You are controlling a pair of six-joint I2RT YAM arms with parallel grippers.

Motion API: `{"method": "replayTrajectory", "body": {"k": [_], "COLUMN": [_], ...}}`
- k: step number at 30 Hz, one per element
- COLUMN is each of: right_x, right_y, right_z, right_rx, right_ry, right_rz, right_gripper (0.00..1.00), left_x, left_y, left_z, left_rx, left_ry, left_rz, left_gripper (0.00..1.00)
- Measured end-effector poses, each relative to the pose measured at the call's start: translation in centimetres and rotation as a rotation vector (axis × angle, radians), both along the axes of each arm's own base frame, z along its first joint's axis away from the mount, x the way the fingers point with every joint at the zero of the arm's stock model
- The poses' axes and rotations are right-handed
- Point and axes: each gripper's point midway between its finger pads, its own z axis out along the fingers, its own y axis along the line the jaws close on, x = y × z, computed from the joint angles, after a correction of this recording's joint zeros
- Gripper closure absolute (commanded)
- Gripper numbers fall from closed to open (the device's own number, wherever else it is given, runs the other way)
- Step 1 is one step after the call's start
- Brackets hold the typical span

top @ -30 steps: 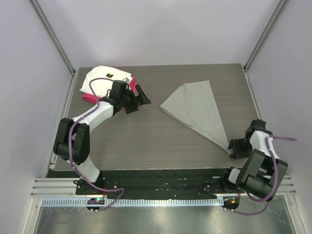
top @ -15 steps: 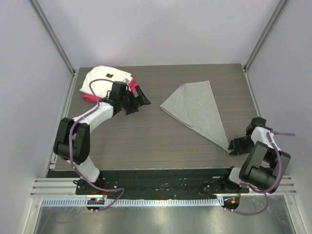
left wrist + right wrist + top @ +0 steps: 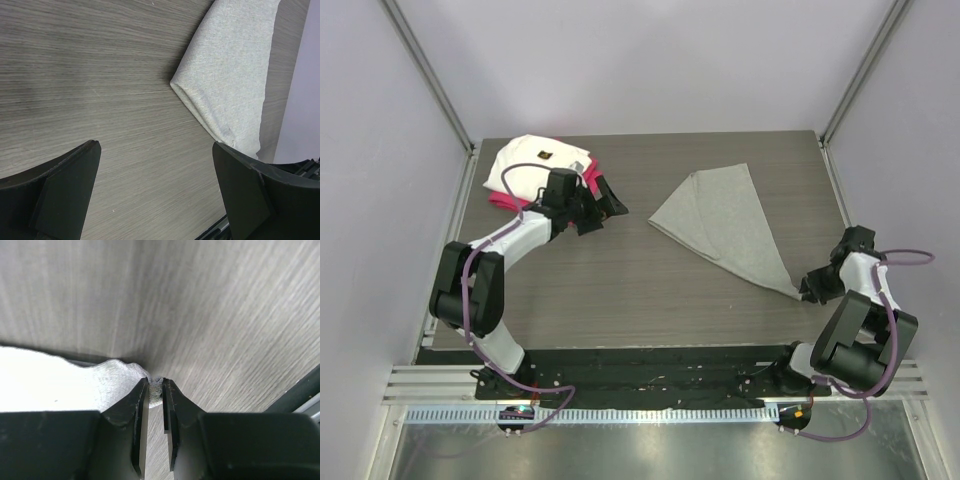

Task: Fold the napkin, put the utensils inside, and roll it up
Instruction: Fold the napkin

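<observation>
The napkin point(image 3: 720, 222) is a light-grey cloth folded to a long triangle, lying on the right half of the table with its narrow tip pointing to the near right. My right gripper point(image 3: 808, 288) sits at that tip. In the right wrist view its jaws point(image 3: 156, 384) stand almost together, with the napkin's corner point(image 3: 100, 385) pinched between them. My left gripper point(image 3: 604, 210) hovers at the back left, open and holding nothing. Its wrist view looks across bare table point(image 3: 100, 75) to the napkin's folded edge point(image 3: 235, 75). The utensils are out of view.
A folded white cloth with a small dark mark point(image 3: 535, 160) lies on a magenta-red cloth point(image 3: 503, 201) in the back left corner, just behind my left arm. Frame posts and pale walls close the table's sides. A black rail point(image 3: 650, 362) runs along the near edge.
My right gripper has moved a little farther from the near edge and closed onto the napkin's near tip. The left arm has stayed still.
</observation>
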Motion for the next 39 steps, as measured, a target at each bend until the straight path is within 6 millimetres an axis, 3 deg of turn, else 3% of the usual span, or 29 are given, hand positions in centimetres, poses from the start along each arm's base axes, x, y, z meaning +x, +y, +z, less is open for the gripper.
{"method": "replayTrajectory", "body": {"k": [7, 11, 14, 18, 25, 33, 39], "right_x": [2.6, 5.5, 8.8, 13.4, 19.2, 22.7, 24.9], "right_y": [0.5, 2.4, 4.0, 7.2, 14.3, 21.8, 25.2], "right_z": [2.0, 4.0, 5.6, 6.3, 5.2, 6.2, 7.7], "right_rx": [-0.067, -0.135, -0.192, -0.237, -0.223, -0.14, -0.078], "right_ry": [-0.049, -0.093, -0.132, -0.176, -0.236, -0.372, -0.464], "right_rz": [0.137, 0.279, 0.396, 0.553, 0.784, 0.954, 1.009], "right_gripper": [0.77, 0.78, 0.78, 0.78, 0.78, 0.78, 0.78], "left_x": [-0.4, -0.4, -0.4, -0.4, -0.3, -0.2, -0.1], "left_y": [-0.1, -0.1, -0.2, -0.2, 0.1, 0.3, 0.5], "left_z": [-0.4, -0.3, -0.2, -0.2, -0.2, -0.2, -0.2], "left_rx": [-0.006, -0.01, -0.015, -0.018, -0.02, -0.02, -0.02], "left_ry": [0.011, 0.01, 0.007, 0.007, 0.008, 0.009, 0.009], "left_rz": [-0.01, -0.013, -0.017, -0.019, -0.016, -0.01, -0.006], "left_gripper": [0.0, 0.0, 0.0, 0.0, 0.0, 0.0, 0.0]}}
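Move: Pinched in the right fingers is the napkin's near right corner, barely off the table; its folded left flap lies about 22 cm ahead and 28 cm to the left, some 3 cm lower. The flap's near tip is roughly 9 cm ahead and 22 cm left, the napkin's far edge corner about 33 cm ahead and 15 cm left. From the idle left hand, the flap lies some 19 cm to the right, about 1 cm ahead, 11 cm below. Carrying the pinched corner up and over the napkin, the right hand sweeps diagonally forward and left, about 25 cm each way, rising some 8 cm. Forward leads at first, then left catches up, the rise easing midway. The wrist swings nearly 60 degrees counter-clockwise and the fingertips tip outward, with the fingers keeping their hold above the left flap. ##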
